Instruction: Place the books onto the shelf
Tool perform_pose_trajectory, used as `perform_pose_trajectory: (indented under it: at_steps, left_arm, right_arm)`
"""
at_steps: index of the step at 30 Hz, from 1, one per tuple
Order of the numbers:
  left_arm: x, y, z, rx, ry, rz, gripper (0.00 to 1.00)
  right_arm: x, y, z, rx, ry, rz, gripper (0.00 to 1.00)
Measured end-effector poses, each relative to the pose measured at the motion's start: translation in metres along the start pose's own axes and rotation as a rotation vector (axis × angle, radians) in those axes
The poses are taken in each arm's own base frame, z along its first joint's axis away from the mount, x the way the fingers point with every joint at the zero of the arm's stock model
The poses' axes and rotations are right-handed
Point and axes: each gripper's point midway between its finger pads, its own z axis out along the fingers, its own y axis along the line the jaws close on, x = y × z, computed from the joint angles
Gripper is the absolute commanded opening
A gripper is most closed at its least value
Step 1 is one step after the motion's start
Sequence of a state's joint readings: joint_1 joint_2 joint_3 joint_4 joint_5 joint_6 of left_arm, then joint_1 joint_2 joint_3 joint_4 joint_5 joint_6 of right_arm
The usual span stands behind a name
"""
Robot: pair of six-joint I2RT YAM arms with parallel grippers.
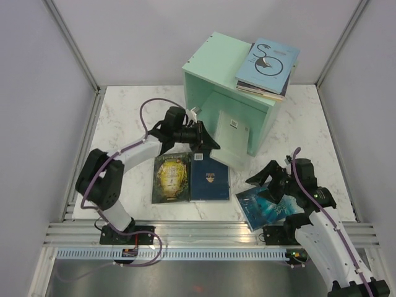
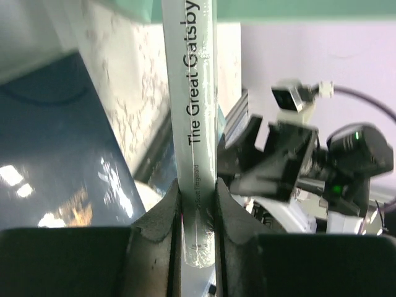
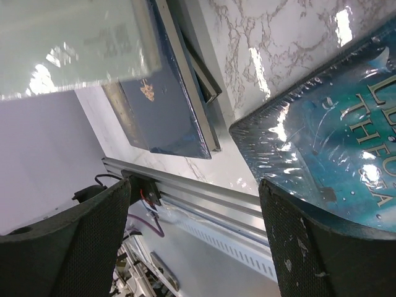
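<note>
The shelf [image 1: 218, 65] is a mint-green box at the back, its open face turned toward the front left. My left gripper [image 1: 208, 143] [image 2: 198, 216] is shut on the spine of a pale mint book [image 1: 234, 139] [image 2: 193, 117], which hangs tilted in the air at the shelf's opening. A green-gold book [image 1: 171, 178] and a navy book [image 1: 209, 178] [image 3: 167, 105] lie flat side by side in front of it. My right gripper [image 1: 276, 187] [image 3: 198, 241] hovers open over the left side of an icy blue book [image 1: 267, 209] [image 3: 328, 142], holding nothing.
A small stack of books topped by a light blue one with a black swirl [image 1: 268, 64] lies on the shelf's roof. The table's aluminium front rail [image 3: 235, 204] runs just below the icy blue book. White walls enclose the marble table [image 1: 127, 124].
</note>
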State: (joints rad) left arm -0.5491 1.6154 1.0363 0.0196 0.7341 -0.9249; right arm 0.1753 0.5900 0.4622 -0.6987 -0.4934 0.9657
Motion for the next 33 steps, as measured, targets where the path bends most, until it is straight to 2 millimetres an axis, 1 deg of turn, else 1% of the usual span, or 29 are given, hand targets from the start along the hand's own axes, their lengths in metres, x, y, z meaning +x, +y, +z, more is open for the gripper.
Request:
perform_pose_trajectory:
  at_steps: [3, 6, 10, 12, 16, 18, 19, 20, 22, 23, 24, 26, 27, 30, 33]
  left_arm:
    - [-0.023, 0.007, 0.023, -0.009, 0.002, -0.008, 0.02]
    - [-0.041, 0.017, 0.045, -0.020, 0.008, -0.020, 0.02]
    - [-0.059, 0.031, 0.068, -0.036, 0.007, -0.031, 0.02]
    - [-0.068, 0.036, 0.077, -0.047, 0.002, -0.038, 0.02]
    - [-0.086, 0.037, 0.089, -0.044, 0.000, -0.030, 0.02]
    - [-0.091, 0.038, 0.094, -0.041, 0.005, -0.021, 0.03]
    - [-0.094, 0.038, 0.097, -0.040, 0.007, -0.016, 0.04]
    - [-0.096, 0.037, 0.100, -0.040, 0.009, -0.013, 0.08]
    - [-0.100, 0.036, 0.107, -0.044, 0.009, -0.007, 0.26]
    - [-0.101, 0.036, 0.110, -0.047, 0.007, -0.003, 0.37]
    - [-0.103, 0.036, 0.113, -0.050, 0.004, 0.004, 0.56]
    - [-0.104, 0.037, 0.122, -0.070, -0.007, 0.006, 0.68]
    - [-0.103, 0.038, 0.125, -0.084, -0.009, 0.007, 0.78]
    - [-0.099, 0.042, 0.132, -0.135, -0.016, 0.007, 0.84]
    - [-0.096, 0.050, 0.133, -0.193, -0.027, 0.014, 0.86]
  right_arm:
    - [0.005, -0.003, -0.006, -0.003, -0.007, -0.002, 0.87]
    - [0.012, -0.009, -0.011, 0.000, -0.008, 0.002, 0.87]
    - [0.018, -0.016, -0.016, 0.009, -0.018, 0.009, 0.87]
    - [0.021, -0.019, -0.018, 0.017, -0.017, 0.014, 0.87]
    - [0.026, -0.028, -0.020, 0.051, -0.005, 0.028, 0.87]
    - [0.028, -0.032, -0.020, 0.070, -0.002, 0.034, 0.87]
    - [0.028, -0.033, -0.020, 0.076, -0.001, 0.035, 0.87]
    - [0.028, -0.035, -0.020, 0.084, 0.001, 0.035, 0.87]
    - [0.028, -0.037, -0.020, 0.096, 0.003, 0.037, 0.87]
    - [0.028, -0.038, -0.019, 0.104, 0.004, 0.035, 0.87]
    - [0.028, -0.039, -0.019, 0.111, 0.006, 0.036, 0.87]
    - [0.027, -0.042, -0.017, 0.128, 0.011, 0.036, 0.87]
    - [0.027, -0.043, -0.017, 0.135, 0.014, 0.039, 0.87]
    - [0.027, -0.045, -0.016, 0.150, 0.016, 0.041, 0.87]
    - [0.026, -0.047, -0.015, 0.160, 0.018, 0.042, 0.87]
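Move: My left hand already pinches the grey book by its spine; the book's middle is about 7 cm to the right, 5 cm ahead and 3 cm lower. The shelf's floor, where the book goes, is some 18 cm ahead, 7 cm right and 9 cm below. The dark blue book lies 8 cm back, about straight below in the sideways sense. From my right hand, the teal book lies about 6 cm back, 4 cm right and 5 cm below. I carry the grey book forward and to the right with my left hand, sinking as I go, about 13 cm forward and 9 cm right, into the shelf's mouth and onto its floor. Late on I spread the fingers wide around the spine and let go, still sinking a little. Meanwhile my open right hand draws back about 4 cm, then lowers towards the teal book. ##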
